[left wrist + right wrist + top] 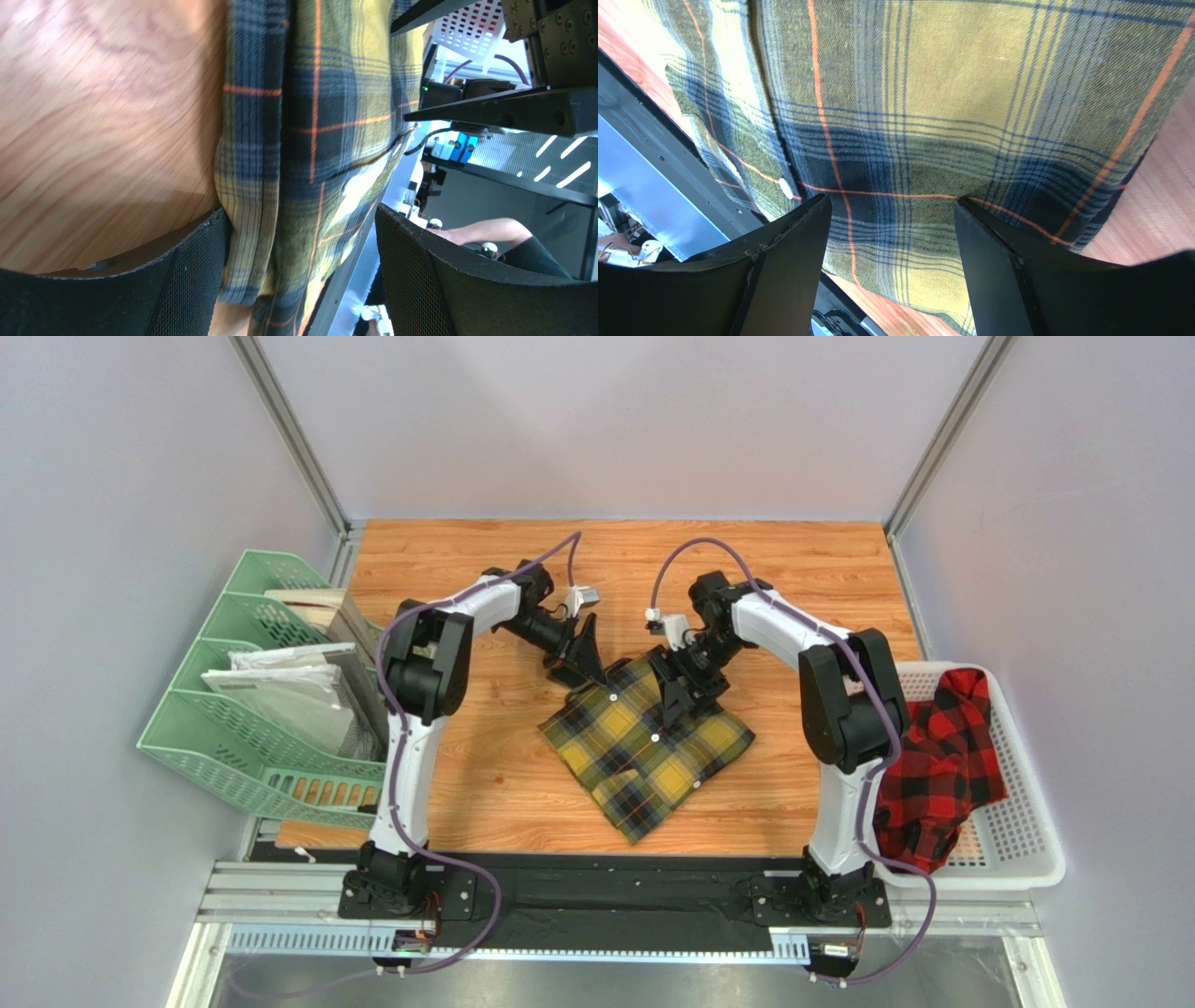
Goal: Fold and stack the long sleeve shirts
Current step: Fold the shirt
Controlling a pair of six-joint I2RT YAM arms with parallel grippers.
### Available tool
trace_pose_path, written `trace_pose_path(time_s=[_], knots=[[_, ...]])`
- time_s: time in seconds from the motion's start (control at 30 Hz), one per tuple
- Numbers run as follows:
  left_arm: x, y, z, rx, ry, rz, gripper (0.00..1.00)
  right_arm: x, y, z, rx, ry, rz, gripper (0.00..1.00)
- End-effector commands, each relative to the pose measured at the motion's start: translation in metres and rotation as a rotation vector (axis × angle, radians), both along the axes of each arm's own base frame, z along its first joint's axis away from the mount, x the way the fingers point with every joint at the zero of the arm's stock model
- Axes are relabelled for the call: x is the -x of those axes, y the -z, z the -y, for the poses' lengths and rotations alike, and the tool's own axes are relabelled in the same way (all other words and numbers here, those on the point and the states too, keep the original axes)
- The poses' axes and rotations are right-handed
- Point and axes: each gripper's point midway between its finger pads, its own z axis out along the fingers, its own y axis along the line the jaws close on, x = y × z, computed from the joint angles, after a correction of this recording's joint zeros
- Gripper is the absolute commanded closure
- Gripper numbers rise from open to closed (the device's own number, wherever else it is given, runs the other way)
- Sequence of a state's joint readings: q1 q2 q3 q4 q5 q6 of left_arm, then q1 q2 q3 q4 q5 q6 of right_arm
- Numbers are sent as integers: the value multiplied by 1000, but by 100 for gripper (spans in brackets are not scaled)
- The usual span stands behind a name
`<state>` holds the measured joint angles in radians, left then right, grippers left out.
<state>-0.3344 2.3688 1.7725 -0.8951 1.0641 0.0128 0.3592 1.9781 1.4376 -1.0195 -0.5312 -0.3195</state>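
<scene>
The yellow-and-black checked shirt (648, 745) lies folded in a compact diamond at the middle of the wooden table. My left gripper (584, 664) is at its far left corner, open, with the shirt's folded edge (281, 161) lying between the spread fingers (189, 280). My right gripper (679, 692) is over the shirt near its middle button, open, its fingers (787, 266) spread just over the fabric (948, 105). The red-and-black checked shirt (948, 756) lies crumpled in the white basket (1034, 826) at the right.
A green file tray rack (253, 703) with papers stands at the table's left edge. The white basket sits off the table's right side. Bare wood (463, 784) surrounds the folded shirt.
</scene>
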Motion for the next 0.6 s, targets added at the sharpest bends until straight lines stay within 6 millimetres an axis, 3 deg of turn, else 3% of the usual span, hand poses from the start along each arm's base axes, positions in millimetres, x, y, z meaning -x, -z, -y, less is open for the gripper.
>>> trace_pose_path(time_s=[0.0, 0.13, 0.33, 0.53, 0.57], knots=[[0, 16, 16, -15, 38, 37, 20, -16, 1, -8, -4, -28, 50, 29], [5, 16, 23, 2, 50, 17, 21, -19, 2, -12, -6, -34, 58, 29], [4, 8, 29, 39, 38, 8, 33, -20, 4, -20, -13, -35, 56, 29], [-2, 1, 33, 58, 34, 12, 69, -20, -1, -22, -23, -9, 61, 27], [-4, -1, 32, 63, 35, 14, 82, -20, -6, -21, -25, -2, 71, 24]])
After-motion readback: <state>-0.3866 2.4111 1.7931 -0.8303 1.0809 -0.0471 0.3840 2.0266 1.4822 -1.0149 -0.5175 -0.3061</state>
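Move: My left hand's target, the shirt's far-left edge, lies about 3 cm to its right, 1 cm back and 2 cm below; the upper button is roughly 3 cm back and 3 cm right. My right hand hovers at the folded shirt it will pinch, some 1 cm left and 1 cm below its pads, with the middle button about 3 cm back and 4 cm left, and the shirt's far corner roughly 9 cm ahead and 3 cm left. I slide my open left hand about 2.5 cm to the right onto the shirt's far-left edge, then sink it about 1 cm while closing its fingers from wide open to roughly a third around the cloth. Meanwhile I ease my right hand about 1 cm left, slightly forward and down into the shirt, its fingers staying open with the tips against the fabric. ##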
